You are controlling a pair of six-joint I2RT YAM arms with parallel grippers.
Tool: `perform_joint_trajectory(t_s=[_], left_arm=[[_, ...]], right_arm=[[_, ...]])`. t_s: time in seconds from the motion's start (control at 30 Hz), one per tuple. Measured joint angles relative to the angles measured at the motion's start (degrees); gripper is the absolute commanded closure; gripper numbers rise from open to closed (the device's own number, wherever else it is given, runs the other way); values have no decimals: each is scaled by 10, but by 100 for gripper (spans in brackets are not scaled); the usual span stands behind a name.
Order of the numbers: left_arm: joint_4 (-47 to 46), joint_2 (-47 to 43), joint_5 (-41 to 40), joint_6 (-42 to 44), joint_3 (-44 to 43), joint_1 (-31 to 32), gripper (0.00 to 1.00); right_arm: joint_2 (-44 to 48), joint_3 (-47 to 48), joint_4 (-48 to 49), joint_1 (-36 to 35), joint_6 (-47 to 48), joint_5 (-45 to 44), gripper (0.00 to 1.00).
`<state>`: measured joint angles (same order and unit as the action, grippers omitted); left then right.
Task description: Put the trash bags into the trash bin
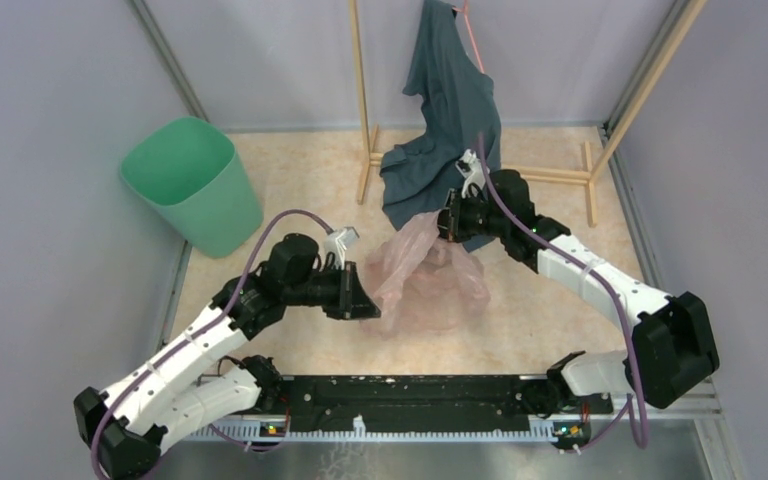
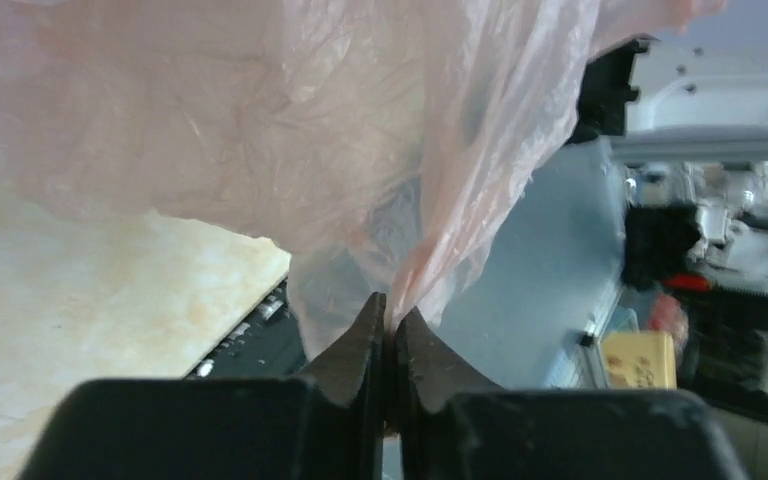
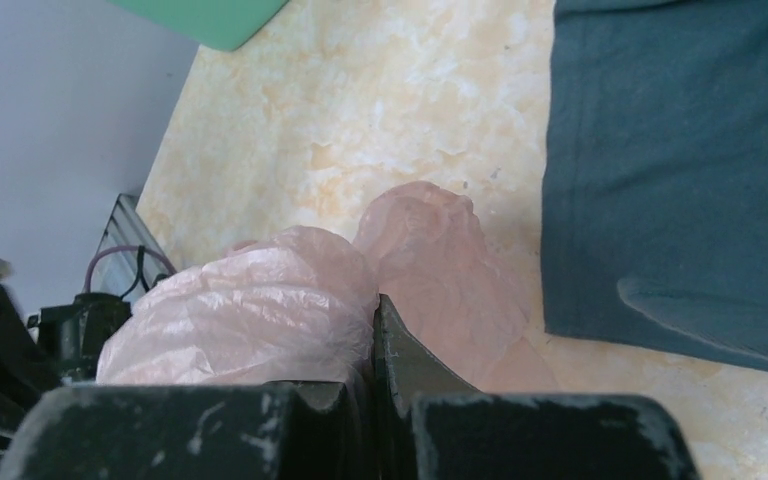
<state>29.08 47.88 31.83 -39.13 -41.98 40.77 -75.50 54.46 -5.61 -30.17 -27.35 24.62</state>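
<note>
The trash bag (image 1: 430,278), a thin, wrinkled pale pink film, hangs in the middle of the floor between both arms. My left gripper (image 1: 365,300) is at its lower left edge; in the left wrist view its jaws (image 2: 392,312) are shut on a pinch of the pink film (image 2: 290,120). My right gripper (image 1: 447,222) holds the bag's top right part; in the right wrist view it (image 3: 372,310) is shut on the film (image 3: 250,310), which covers one finger. The mint-green trash bin (image 1: 192,185) stands upright at the far left, apart from the bag, and its edge (image 3: 205,15) shows in the right wrist view.
A dark teal-grey garment (image 1: 447,120) hangs from a wooden rack (image 1: 363,100) at the back, its lower end reaching the floor behind the right gripper. It also fills the right side of the right wrist view (image 3: 680,170). A black rail (image 1: 410,400) runs along the near edge.
</note>
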Motion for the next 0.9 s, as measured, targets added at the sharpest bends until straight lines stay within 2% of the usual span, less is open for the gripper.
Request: perform_joint_trajectory(t_s=[0.1,0.13,0.37,0.5,0.63,0.9], left_arm=[[56,1,-79,3,-54,0,100],[70,1,-114,2,-74,0,100],[94,2,-285,-16,-109,0,100],[106,7,-352,-28,-109,0,100],[106,2,-377,-30,-109,0,100],[106,0,-401,-28,-109,0,100]], right_arm=[[0,1,0,0,-3,-21,100],[0,2,-1,0,-3,-28,96],[-20,61,-56,-25,25,-97,39],[-7,74,-121,-52,54,-143,19],[38,74,-199,-64,75,-171,10],[172,66,-283,-65,86,-203,9]])
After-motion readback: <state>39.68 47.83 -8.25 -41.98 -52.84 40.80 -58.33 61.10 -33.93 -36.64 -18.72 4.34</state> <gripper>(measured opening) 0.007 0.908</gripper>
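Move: The left hand's fingers are nearly shut on the trash bag's edge; the bag's body spreads some 8 cm ahead and 11 cm to the right, a little lower. The trash bin stands about 38 cm left of this hand and 25 cm ahead. From the right hand, still pinching the bag's far part, the body lies roughly 10 cm back, 4 cm left and 8 cm below; the grey cloth's lower part is about 9 cm ahead, just left. The left fingers finish pinching the bag's edge and draw it about 9 cm forward and 7 cm left, slightly up, towards the bin, while the hand swings some 35 degrees counter-clockwise so its fingers point more forward. The right hand keeps its pinch through a small push forward, then opens wide, lets go of the bag and backs off to the rear right and up, its fingers tipping down. ##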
